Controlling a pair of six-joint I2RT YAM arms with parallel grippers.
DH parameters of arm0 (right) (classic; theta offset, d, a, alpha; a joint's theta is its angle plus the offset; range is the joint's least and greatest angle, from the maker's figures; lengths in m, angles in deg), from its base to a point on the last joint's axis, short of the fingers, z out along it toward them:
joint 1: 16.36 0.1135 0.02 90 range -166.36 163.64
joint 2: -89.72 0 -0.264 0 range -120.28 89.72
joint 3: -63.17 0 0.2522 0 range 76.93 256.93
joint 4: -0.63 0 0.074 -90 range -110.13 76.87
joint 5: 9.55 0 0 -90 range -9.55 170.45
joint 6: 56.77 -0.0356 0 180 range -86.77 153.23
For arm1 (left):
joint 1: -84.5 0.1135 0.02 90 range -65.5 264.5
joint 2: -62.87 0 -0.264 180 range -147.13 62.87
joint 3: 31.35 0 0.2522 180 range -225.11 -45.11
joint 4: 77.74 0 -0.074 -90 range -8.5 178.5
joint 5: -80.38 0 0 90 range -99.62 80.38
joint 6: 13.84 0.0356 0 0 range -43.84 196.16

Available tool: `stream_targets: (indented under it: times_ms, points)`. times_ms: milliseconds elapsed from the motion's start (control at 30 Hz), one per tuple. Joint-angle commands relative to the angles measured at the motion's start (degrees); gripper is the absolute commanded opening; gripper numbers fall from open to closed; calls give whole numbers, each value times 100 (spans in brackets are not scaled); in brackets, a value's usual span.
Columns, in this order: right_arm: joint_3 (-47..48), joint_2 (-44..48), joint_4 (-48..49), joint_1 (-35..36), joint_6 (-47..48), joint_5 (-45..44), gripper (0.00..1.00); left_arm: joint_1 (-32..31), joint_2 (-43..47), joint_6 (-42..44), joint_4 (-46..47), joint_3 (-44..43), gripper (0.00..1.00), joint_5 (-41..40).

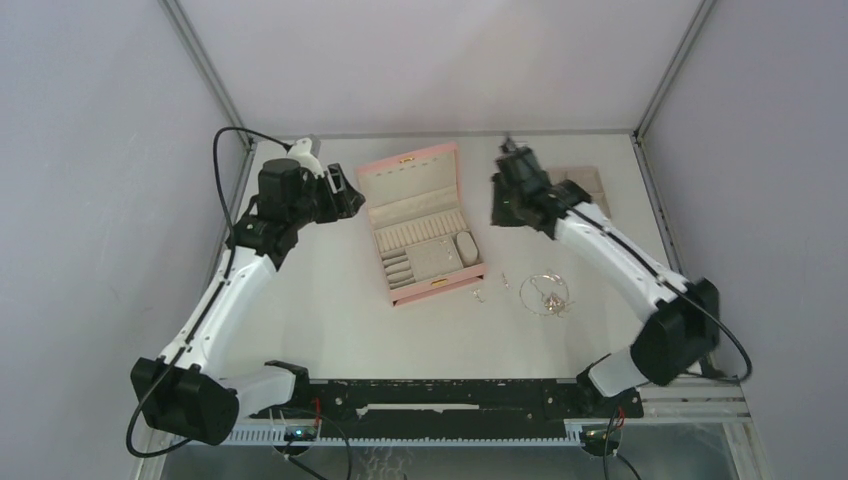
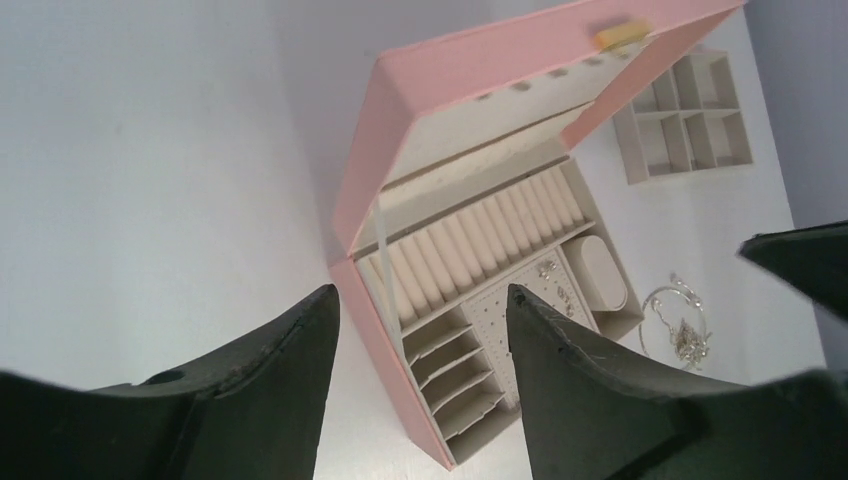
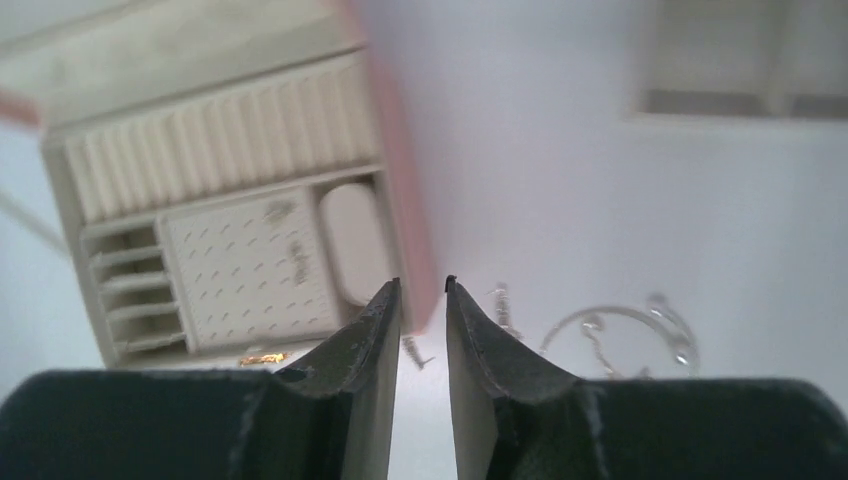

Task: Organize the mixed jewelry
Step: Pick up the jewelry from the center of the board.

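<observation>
The mixed jewelry lies on the table right of the open pink box. It is a thin silver necklace loop and small silver bits. In the right wrist view the necklace loop and two small pieces show beside the box corner. A few silver earrings sit on the box's perforated panel. My left gripper hovers open and empty at the box's left side, its jaws wide apart. My right gripper hangs above the box's right side, jaws a little apart with nothing between them.
A flat beige compartment tray lies at the back right, partly behind my right arm, and it shows too in the left wrist view. The box lid stands upright at the back. Grey walls close in the table on three sides.
</observation>
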State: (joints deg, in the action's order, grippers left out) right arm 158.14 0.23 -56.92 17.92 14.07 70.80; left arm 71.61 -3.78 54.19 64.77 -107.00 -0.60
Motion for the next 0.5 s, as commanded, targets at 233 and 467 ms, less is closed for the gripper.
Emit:
stream_targets:
  times_ms: [233, 467]
  points:
    - [-2397, 1763, 1015, -1362, -738, 535, 36, -1203, 65, 635, -551, -1062, 69, -1222]
    - [-2452, 788, 1172, -1287, -872, 1877, 28, -1375, 25, 548, -573, -1082, 70, -1435]
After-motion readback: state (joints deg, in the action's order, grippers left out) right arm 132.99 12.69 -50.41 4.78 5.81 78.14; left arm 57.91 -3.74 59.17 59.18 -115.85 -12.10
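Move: The next piece of jewelry, a small chain-like one on the bare table, lies about 4 cm back from my right hand, 5 cm to its right and some 15 cm below. A similar second piece is roughly 6 cm left of it and 4 cm nearer my base; the hoop with tangled necklaces lies about 10 cm right of it and 3 cm nearer. The box's board is 11 cm left of my right hand, 2 cm back. From my left hand, that next piece is some 33 cm right, 4 cm back, 21 cm below. I whip my right hand about 11 cm to the right, away from the box's board, then sink about 8 cm while drawing back and edging left again, coming down towards the loose piece beside the hoop. The wrist turns some 20 degrees clockwise, then tips its slightly parted fingers further down. Meanwhile my empty left hand lifts about 5 cm and shifts as far right, its fingers staying open. ##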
